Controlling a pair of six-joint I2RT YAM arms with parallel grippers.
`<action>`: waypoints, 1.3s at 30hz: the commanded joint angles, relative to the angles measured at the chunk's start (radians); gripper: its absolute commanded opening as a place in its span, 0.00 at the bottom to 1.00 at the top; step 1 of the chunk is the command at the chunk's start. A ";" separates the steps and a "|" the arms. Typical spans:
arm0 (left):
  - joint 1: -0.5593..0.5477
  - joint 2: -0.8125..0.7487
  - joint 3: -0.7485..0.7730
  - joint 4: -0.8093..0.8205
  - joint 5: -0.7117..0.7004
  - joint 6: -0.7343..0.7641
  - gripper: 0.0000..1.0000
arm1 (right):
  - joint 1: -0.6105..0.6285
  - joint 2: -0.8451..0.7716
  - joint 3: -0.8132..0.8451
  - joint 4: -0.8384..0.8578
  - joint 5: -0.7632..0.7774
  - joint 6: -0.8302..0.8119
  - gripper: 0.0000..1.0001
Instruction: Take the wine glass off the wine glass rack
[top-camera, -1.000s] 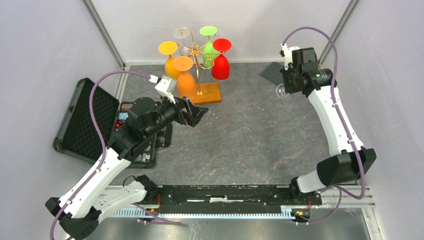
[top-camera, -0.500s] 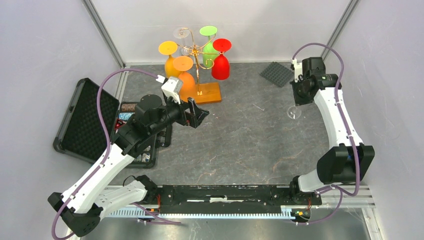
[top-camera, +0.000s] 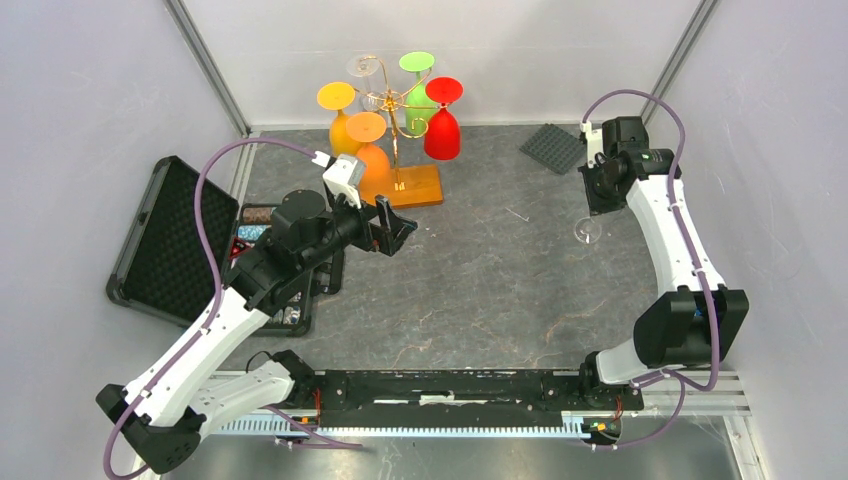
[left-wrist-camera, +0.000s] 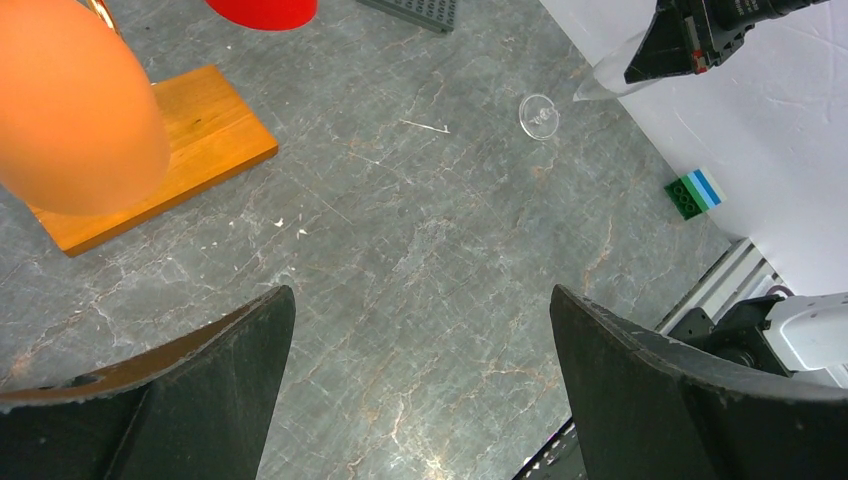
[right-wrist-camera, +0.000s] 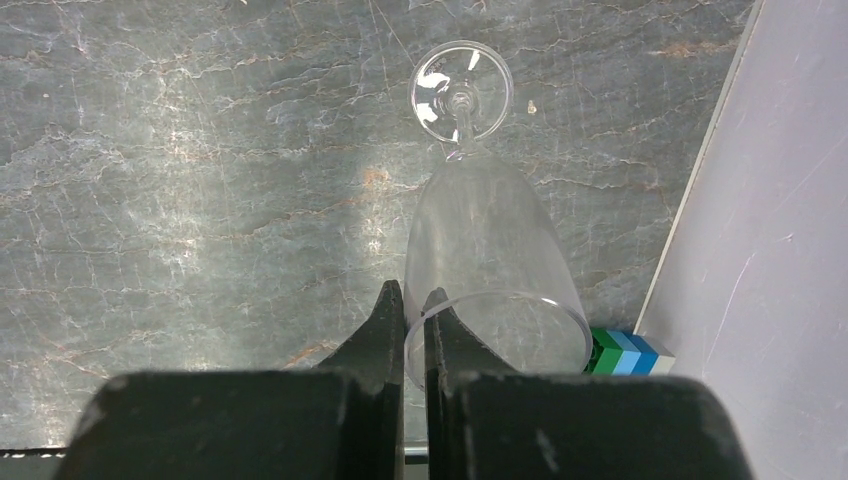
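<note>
My right gripper (right-wrist-camera: 412, 295) is shut on the rim of a clear wine glass (right-wrist-camera: 480, 240). One finger is inside the bowl and one outside. The glass hangs upright with its round foot (top-camera: 588, 232) low over the grey table near the right wall; I cannot tell if it touches. The wine glass rack (top-camera: 390, 100) stands at the back on its wooden base (top-camera: 412, 187). Orange (top-camera: 368, 160), green (top-camera: 418, 85) and red (top-camera: 441, 128) glasses hang on it. My left gripper (top-camera: 395, 232) is open and holds nothing, just in front of the base; its wrist view shows an orange glass (left-wrist-camera: 75, 110).
An open black case (top-camera: 165, 240) with small parts lies at the left. A dark grey studded plate (top-camera: 555, 147) sits at the back right. A green and blue brick (right-wrist-camera: 625, 352) rests against the right wall (right-wrist-camera: 780, 200), close to the held glass.
My right arm has carried the clear glass toward the near right and lowered it, then nearly stopped. The left arm barely moved, still open.
</note>
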 joint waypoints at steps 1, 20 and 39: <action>0.000 0.008 0.003 0.023 -0.005 0.043 1.00 | -0.001 0.004 0.035 0.020 -0.010 -0.008 0.00; -0.001 0.017 0.000 0.026 0.015 0.039 1.00 | -0.010 0.098 0.133 0.018 -0.012 0.020 0.33; -0.001 0.028 0.046 -0.015 -0.134 0.038 1.00 | -0.010 0.105 0.390 0.035 0.096 0.080 0.54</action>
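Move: The clear wine glass is pinched at the left side of its rim by the right gripper, leaning slightly back towards the robot; its middle is about 2 cm ahead of the hand, 2 cm right and 9 cm below. On the table, some 19 cm below the hand, the dark mat lies about 25 cm ahead and 5 cm left, and the rack's wooden base 13 cm ahead and 43 cm left. From the left hand, the glass is roughly 10 cm ahead, 48 cm right and 21 cm below. Ease the right gripper down just under 1 cm and forward about 2 cm to bring the leaning wine glass upright, opening the fingers from their pinch on the rim to about half wide as you go. Then leave the rim, going up some 7 cm and a further 4–5 cm forward towards the dark mat, while the fingertips tilt forward about 10 degrees. ##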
